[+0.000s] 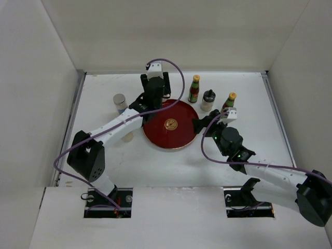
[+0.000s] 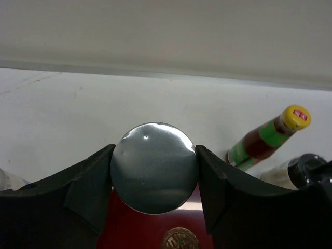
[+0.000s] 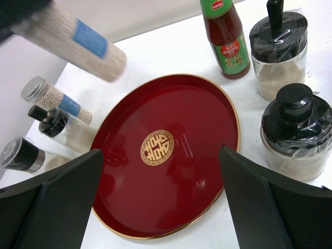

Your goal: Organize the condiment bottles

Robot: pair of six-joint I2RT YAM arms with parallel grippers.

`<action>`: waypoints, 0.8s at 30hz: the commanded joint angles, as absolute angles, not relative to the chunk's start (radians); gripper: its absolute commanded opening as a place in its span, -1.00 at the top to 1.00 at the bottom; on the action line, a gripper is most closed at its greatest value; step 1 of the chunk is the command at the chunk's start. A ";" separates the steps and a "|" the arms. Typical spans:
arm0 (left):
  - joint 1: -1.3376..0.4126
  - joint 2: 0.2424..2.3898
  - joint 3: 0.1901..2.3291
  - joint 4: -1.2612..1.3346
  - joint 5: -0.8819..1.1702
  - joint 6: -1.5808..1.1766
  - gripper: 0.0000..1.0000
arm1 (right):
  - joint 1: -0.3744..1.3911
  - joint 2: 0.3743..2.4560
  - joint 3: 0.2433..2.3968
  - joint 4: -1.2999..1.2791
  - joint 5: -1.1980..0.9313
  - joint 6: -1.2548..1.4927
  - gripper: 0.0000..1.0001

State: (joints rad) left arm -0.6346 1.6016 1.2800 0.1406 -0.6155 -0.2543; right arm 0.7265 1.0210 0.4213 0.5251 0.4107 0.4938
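My left gripper (image 1: 155, 97) is shut on a silver-capped shaker (image 2: 154, 167) and holds it tilted above the far left rim of the red plate (image 1: 171, 139). The held shaker shows in the right wrist view (image 3: 78, 41), pale with a blue label. My right gripper (image 1: 203, 124) is open and empty at the plate's right edge, its fingers (image 3: 57, 202) wide over the plate (image 3: 171, 197). A sauce bottle (image 1: 194, 88), a black-topped shaker (image 1: 208, 100) and a second sauce bottle (image 1: 229, 102) stand behind the plate. Another silver-capped shaker (image 1: 120, 102) stands at the left.
Left of the plate, the right wrist view shows the silver-capped shaker (image 3: 49, 98), a black-topped shaker (image 3: 57, 124) and a pale-bodied shaker with a black and silver top. Two black-topped shakers (image 3: 280, 52) (image 3: 295, 129) stand right of the plate. White walls enclose the table (image 1: 171, 166).
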 commanded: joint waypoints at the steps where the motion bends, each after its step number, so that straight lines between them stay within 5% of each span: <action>1: -0.639 1.647 1.269 0.212 -0.597 -0.279 0.27 | 0.722 1.005 0.428 0.568 0.410 0.499 -0.99; 11: -0.630 1.773 1.284 0.273 -0.558 -0.288 0.23 | 0.717 1.000 0.428 0.560 0.399 0.502 -0.99; 17: -0.628 1.789 1.247 0.275 -0.568 -0.293 -0.41 | 0.717 1.005 0.431 0.557 0.391 0.503 -1.00; 24: -0.640 1.709 1.198 0.279 -0.577 -0.299 -0.88 | 0.717 0.997 0.430 0.557 0.391 0.505 -1.00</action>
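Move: The left hand holds the silver-lidded jar. The spot it is bound for, on the plate's far left part, lies about 2 cm ahead of the hand, 2 cm to its right and 20 cm below. The ketchup bottle stands about 6 cm ahead and 16 cm to the right of this hand; the black-lidded jar is roughly 2 cm ahead and 22 cm right. From the idle right hand, the spot is some 12 cm ahead and 22 cm left. Down, quickly, goes the left hand with the jar, about 11 cm towards the far left part of the plate, drifting a couple of centimetres right and forward while the fingers tip down some 10 degrees. Once low it stops sinking and opens its fingers wide, letting go of the jar and staying around its lid. ##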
